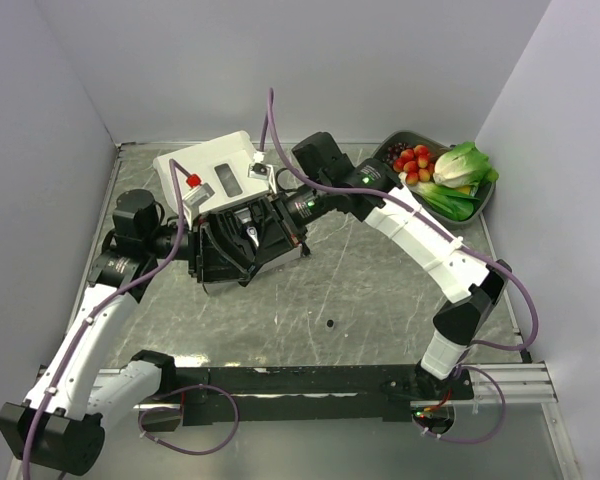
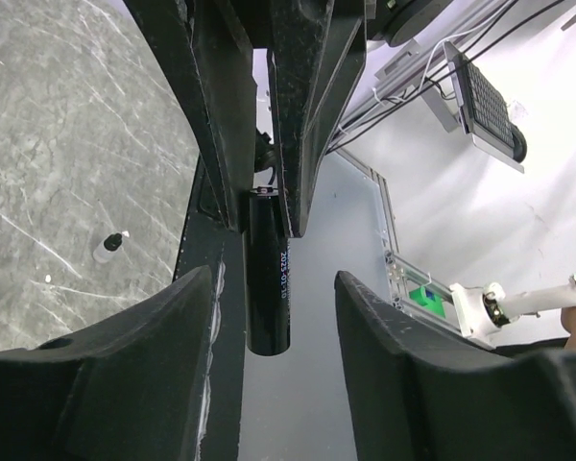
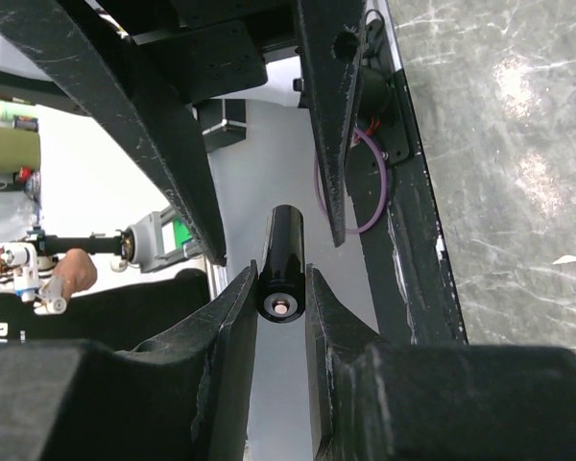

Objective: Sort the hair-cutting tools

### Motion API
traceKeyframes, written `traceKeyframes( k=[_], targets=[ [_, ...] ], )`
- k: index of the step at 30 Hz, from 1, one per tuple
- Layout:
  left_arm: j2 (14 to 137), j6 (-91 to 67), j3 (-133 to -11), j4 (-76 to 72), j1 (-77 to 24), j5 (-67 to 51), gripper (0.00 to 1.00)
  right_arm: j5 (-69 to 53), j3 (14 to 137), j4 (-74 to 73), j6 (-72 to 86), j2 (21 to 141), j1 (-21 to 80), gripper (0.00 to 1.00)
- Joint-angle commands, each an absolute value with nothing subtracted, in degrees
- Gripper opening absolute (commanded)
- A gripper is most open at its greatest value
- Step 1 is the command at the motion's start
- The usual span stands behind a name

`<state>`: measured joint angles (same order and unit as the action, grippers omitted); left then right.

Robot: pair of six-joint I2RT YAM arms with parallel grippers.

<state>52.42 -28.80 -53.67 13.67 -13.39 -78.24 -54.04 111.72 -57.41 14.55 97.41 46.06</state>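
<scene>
The slim black hair clipper [image 3: 282,259] hangs in the air over the black moulded tray [image 1: 218,272]. My right gripper [image 3: 281,279] is shut on one round end of it. In the left wrist view the clipper's body [image 2: 269,288] points down between the fingers of my left gripper [image 2: 274,280]. Those jaws stand apart, with a clear gap on the right side and the clipper close to the left finger [image 2: 163,365]. From above, both grippers [image 1: 225,240] [image 1: 270,222] meet over the tray. A tiny bit [image 2: 108,247] lies on the table.
The white open lid of the tray's case stands behind the tray at the back left. At the back right stands a dark bowl [image 1: 485,195] holding greens and red fruit. A small dark speck [image 1: 329,323] rests on the grey marbled table [image 1: 360,290].
</scene>
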Motion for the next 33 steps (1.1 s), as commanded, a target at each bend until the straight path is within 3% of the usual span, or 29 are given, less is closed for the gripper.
traceKeyframes(
  k=[1, 6, 13, 19, 20, 23, 24, 25, 28, 33],
  targets=[
    [52.7, -24.9, -56.3, 15.5, -14.3, -80.1, 0.56, -55.7, 114.3, -57.8, 13.8, 97.7, 46.7, 0.16],
    [52.6, -24.4, -56.0, 15.6, -15.1, -80.3, 0.44, -55.8, 114.7, -57.7, 14.1, 98.1, 46.9, 0.16],
    [53.1, -23.0, -56.8, 17.0, -15.7, -80.2, 0.39, -56.1, 115.0, -57.6, 14.2, 98.6, 47.4, 0.16],
    [52.9, -22.9, -57.0, 17.4, -16.2, -79.0, 0.19, -56.1, 114.7, -57.6, 14.1, 98.4, 47.4, 0.17],
    [53.0, -22.9, -57.0, 17.4, -16.3, -78.8, 0.10, -56.1, 114.7, -57.5, 14.1, 98.5, 47.4, 0.20],
    [53.3, -21.4, -58.1, 19.4, -16.4, -77.5, 0.01, -56.1, 113.8, -56.9, 14.3, 98.1, 47.5, 0.29],
    [53.4, -20.6, -58.6, 20.5, -16.4, -76.7, 0.01, -56.1, 113.4, -56.8, 14.2, 97.7, 47.3, 0.34],
    [53.6, -20.3, -58.8, 20.7, -16.4, -76.6, 0.01, -55.9, 113.3, -56.8, 14.3, 97.6, 47.4, 0.48],
    [54.3, -19.7, -59.6, 22.1, -16.5, -74.2, 0.01, -53.5, 113.6, -56.8, 14.4, 96.9, 47.0, 0.65],
    [56.5, -19.6, -61.3, 24.1, -16.5, -66.8, 0.01, -43.1, 106.1, -51.5, 17.8, 89.2, 41.9, 0.75]
  ],
)
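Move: The black cylinder stands between the open left fingers, its middle about 1 cm to the left hand's right and level with it. The right fingers still pinch one end, its middle about 2 cm to that hand's left and 1 cm back. From the left hand, the tool box lies roughly 18 cm ahead, 6 cm left and 27 cm below; the small black-capped piece is some 2 cm back, 15 cm right and 29 cm below. Both hands ease back; left pinches the black cylinder, right lets go, then both edge forward about 1 cm. ##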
